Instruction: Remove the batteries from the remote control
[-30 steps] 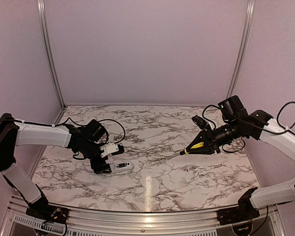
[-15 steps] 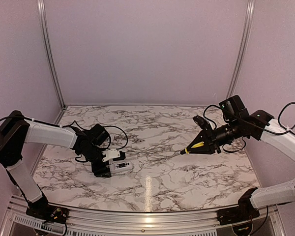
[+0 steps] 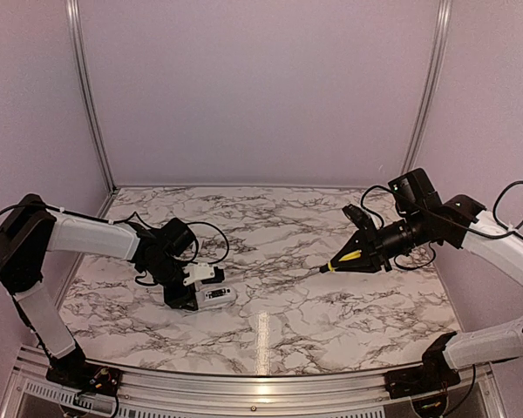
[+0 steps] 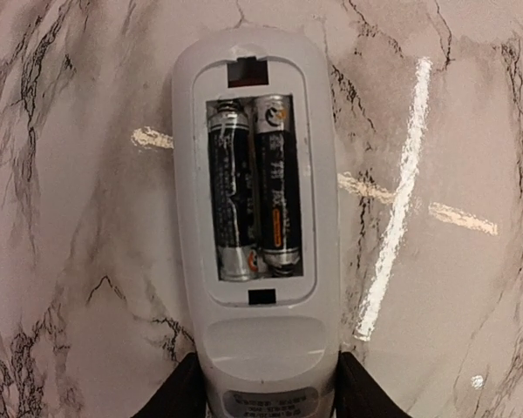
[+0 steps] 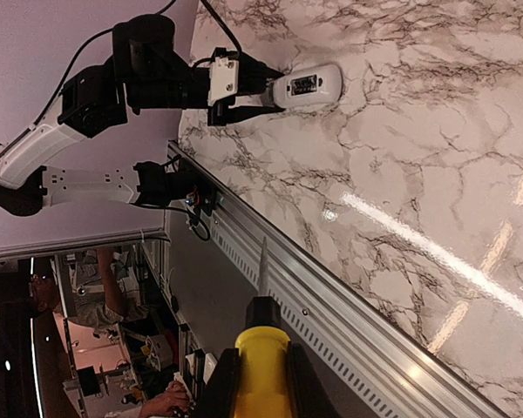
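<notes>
The white remote control (image 4: 254,244) lies on the marble table with its compartment open and facing up. Two dark batteries (image 4: 253,187) sit side by side inside it. My left gripper (image 3: 187,294) is shut on the remote's near end, one finger on each side (image 4: 179,396). The remote also shows in the top view (image 3: 216,294) and in the right wrist view (image 5: 307,85). My right gripper (image 3: 356,254) is shut on a yellow-handled screwdriver (image 5: 260,366) and holds it in the air to the right, tip pointing left and down.
The marble table (image 3: 279,261) spreads between the arms. An aluminium rail (image 3: 244,383) runs along the near edge. Lilac walls enclose the back and both sides. No cover piece shows in these views.
My left arm has shifted slightly, settling lower on the remote's end. The right arm with the screwdriver has barely moved.
</notes>
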Action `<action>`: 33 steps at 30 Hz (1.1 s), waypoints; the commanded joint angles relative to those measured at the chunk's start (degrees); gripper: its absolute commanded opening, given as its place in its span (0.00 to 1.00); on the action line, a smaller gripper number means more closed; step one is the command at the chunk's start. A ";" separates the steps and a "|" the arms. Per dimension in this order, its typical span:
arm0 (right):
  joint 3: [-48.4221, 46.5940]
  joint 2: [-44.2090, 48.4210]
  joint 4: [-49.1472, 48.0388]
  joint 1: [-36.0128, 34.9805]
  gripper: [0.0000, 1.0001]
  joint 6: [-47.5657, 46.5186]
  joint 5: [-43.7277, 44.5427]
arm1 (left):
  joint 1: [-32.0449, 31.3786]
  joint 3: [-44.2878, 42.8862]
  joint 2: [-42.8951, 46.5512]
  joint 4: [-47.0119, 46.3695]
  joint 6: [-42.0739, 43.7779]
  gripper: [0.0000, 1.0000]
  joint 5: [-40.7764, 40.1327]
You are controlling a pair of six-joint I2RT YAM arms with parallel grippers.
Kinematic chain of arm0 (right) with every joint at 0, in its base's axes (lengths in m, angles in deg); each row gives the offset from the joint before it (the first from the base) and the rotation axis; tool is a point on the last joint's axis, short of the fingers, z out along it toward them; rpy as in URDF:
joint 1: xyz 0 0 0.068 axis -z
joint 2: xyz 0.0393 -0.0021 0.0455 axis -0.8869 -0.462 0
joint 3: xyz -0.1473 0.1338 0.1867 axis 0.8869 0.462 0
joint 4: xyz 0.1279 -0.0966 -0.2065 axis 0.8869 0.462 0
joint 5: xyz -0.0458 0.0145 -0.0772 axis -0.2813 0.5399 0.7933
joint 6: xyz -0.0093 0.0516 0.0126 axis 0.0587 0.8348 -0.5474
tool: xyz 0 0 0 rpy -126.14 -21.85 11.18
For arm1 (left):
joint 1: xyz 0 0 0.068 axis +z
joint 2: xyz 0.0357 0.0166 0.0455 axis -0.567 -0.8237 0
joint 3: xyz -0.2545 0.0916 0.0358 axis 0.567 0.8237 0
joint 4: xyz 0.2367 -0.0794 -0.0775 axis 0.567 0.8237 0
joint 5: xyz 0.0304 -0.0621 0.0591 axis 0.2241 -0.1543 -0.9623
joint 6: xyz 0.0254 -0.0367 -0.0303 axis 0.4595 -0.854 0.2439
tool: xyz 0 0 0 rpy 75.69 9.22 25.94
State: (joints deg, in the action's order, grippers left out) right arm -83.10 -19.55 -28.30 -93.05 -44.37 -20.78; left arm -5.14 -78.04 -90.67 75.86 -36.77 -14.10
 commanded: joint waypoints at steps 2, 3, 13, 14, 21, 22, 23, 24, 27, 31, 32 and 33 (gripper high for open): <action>-1.33 0.25 -0.74 0.42 0.00 0.48 1.30 | -0.89 -1.95 -0.30 1.35 -3.56 0.36 2.12; -1.50 0.12 -0.74 0.43 0.00 0.28 1.37 | -1.51 -2.04 0.22 1.06 -4.40 0.36 2.12; -2.57 -1.80 -0.81 0.43 0.00 -1.98 1.55 | -11.67 -3.56 2.39 -1.40 -14.12 0.36 0.99; -2.59 -1.87 -0.88 0.42 0.00 -2.13 1.63 | -12.99 -3.75 2.15 -2.07 -14.98 0.36 1.07; -2.42 -1.69 0.58 0.43 0.00 -3.82 3.55 | -19.14 -6.50 -1.71 -8.26 -21.30 0.37 0.81; -2.41 -1.57 0.84 0.42 0.00 -3.95 3.84 | -19.91 -7.32 -3.01 -8.29 -21.48 0.37 0.29; -2.35 -1.36 1.20 0.48 0.00 -4.15 4.19 | -20.73 -8.21 -3.91 -8.35 -21.56 0.37 -0.58; -2.28 -1.16 1.59 0.42 0.00 -4.46 4.45 | -21.64 -9.33 -4.85 -8.43 -21.80 0.36 -1.67; -1.95 -0.61 2.07 0.42 0.00 -4.69 4.98 | -22.72 -11.20 -7.23 -8.23 -22.71 0.36 -2.73; -1.39 0.17 2.09 0.45 0.00 -4.51 5.33 | -24.02 -12.71 -9.01 -8.26 -22.93 0.39 -3.27; -1.26 0.28 2.08 0.47 0.00 -4.47 5.42 | -24.30 -12.96 -9.49 -8.28 -22.95 0.40 -3.37; -1.19 0.46 2.09 0.49 0.00 -4.48 5.47 | -24.50 -13.28 -9.86 -8.08 -22.90 0.40 -3.51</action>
State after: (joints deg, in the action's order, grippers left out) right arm -83.14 -20.60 -26.81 -93.05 -48.17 -16.69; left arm -28.70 -89.32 -98.89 68.87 -58.87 -16.33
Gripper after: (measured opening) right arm 0.138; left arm 0.488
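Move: The left hand already holds the remote control by its end, with the remote's middle about 5 cm to the right and 1 cm ahead. The screwdriver in the right hand lies some 30 cm to the left hand's right, 7 cm back and 19 cm higher. From the right hand, the remote is roughly 30 cm left, 8 cm ahead and 22 cm below. Still gripping the remote, the left hand carries it some 15 cm right and 8 cm back towards the screwdriver. ##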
